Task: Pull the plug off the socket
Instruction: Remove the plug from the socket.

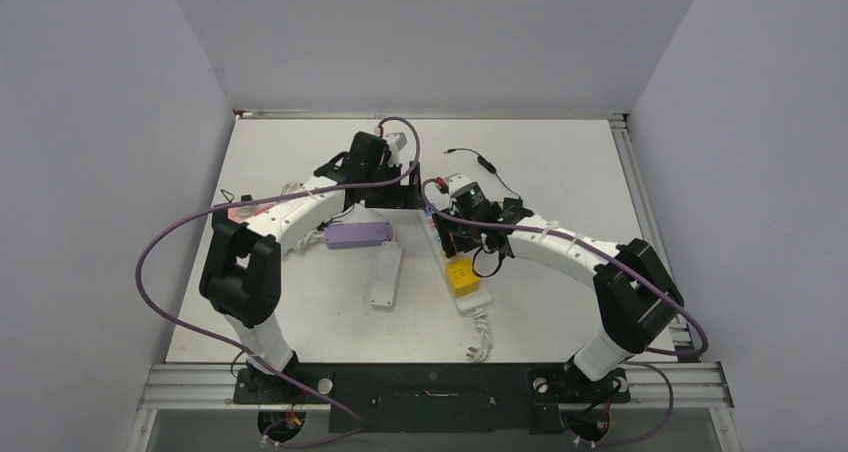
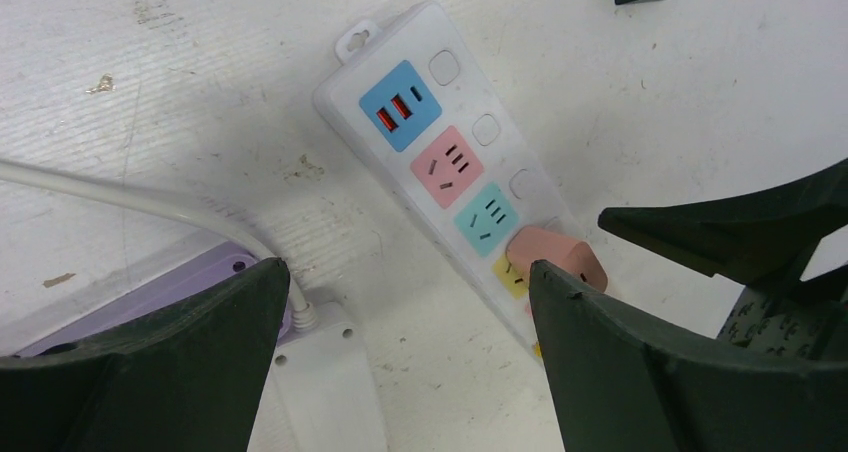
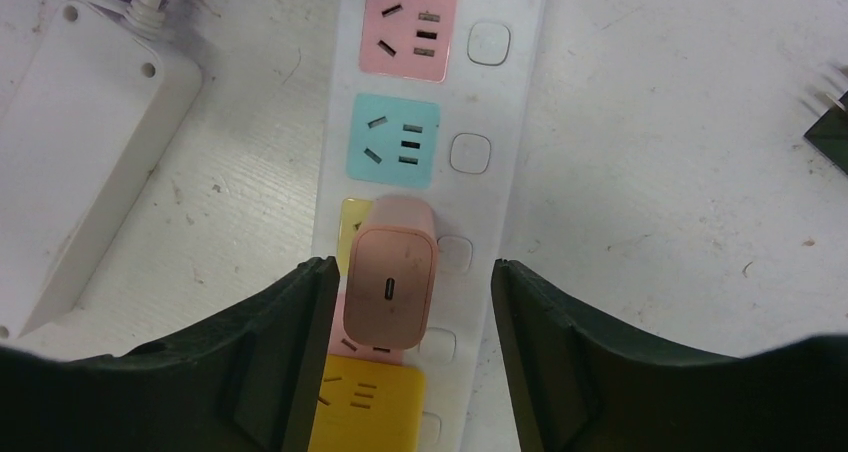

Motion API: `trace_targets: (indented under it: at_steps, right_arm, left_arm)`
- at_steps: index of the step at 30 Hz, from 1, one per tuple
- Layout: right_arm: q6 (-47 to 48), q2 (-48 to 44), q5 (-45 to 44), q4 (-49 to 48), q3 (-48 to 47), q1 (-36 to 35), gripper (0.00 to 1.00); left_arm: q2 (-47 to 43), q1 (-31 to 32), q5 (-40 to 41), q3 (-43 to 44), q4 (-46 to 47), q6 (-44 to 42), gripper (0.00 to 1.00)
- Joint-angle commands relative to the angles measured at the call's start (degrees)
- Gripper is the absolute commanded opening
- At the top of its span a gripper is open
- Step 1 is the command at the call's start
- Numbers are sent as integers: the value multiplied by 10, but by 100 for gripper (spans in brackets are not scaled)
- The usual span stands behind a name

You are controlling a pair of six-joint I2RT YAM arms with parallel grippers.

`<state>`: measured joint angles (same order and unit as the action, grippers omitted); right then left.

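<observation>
A pink plug (image 3: 392,277) sits in the yellow socket of the white power strip (image 3: 525,122), which also has pink and teal sockets. My right gripper (image 3: 412,307) is open and straddles the plug. Its left finger (image 3: 300,317) is almost against the plug's side, and its right finger (image 3: 520,312) stands a gap away. In the top view the right gripper (image 1: 455,234) hides the plug. My left gripper (image 2: 405,272) hangs open over bare table beside the strip (image 2: 352,44), holding nothing, with the plug (image 2: 555,257) just past its right finger (image 2: 600,352).
A yellow adapter (image 3: 365,407) is plugged into the strip just below the pink plug. A purple strip (image 1: 357,235) and a white strip (image 1: 387,277) lie to the left. A black adapter (image 1: 487,162) with its cable lies at the back.
</observation>
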<state>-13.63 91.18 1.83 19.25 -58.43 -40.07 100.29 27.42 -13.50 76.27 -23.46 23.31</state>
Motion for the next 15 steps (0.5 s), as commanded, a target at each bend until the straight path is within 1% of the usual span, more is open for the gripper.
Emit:
trace_targets:
  at_steps: [1,3,6,10,11,14,15]
  right_arm:
    - [9,10,-2,6,-30,-2,56]
    - [12,15,-3,9,-33,-7,52]
    - [19,24,-15,23,-43,-16,50]
    - [19,26,-16,24,-40,-30,42]
    - [19,25,-30,18,-37,-33,40]
    - [18,20,-43,-10,-22,-38,28]
    - [16,16,-51,-25,-14,-39,20]
  left_arm:
    - [-24,11,-15,8,7,8,87]
    - [-26,11,-28,4,15,16,87]
    - [-27,13,-36,1,21,22,87]
    - [-24,15,-33,-1,24,25,87]
    - [-22,16,-34,0,24,26,87]
    - [-16,17,-46,-7,37,38,87]
    - [-13,18,-55,-13,45,45,87]
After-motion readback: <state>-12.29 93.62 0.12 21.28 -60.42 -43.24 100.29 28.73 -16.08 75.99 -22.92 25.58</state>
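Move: Almost between the open fingers of the right hand sits the pink plug, its middle about 1 cm back, 1 cm left and 2 cm below. The yellow adapter is some 8 cm back, level sideways, and the strip's blue USB end about 8 cm ahead and 6 cm left; the white strip stands roughly 7 cm back and 16 cm left. From the left hand the plug lies about 9 cm back, 12 cm right and 6 cm lower. Closing its fingers from about 0.6 to 0.3 open, the right hand first sinks just under 1 cm, then eases about 1.5 cm left and back to straddle the pink plug and pinches it by its sides. The left hand, still wide open, drifts some 2 cm right and back, towards the plug, touching nothing. ##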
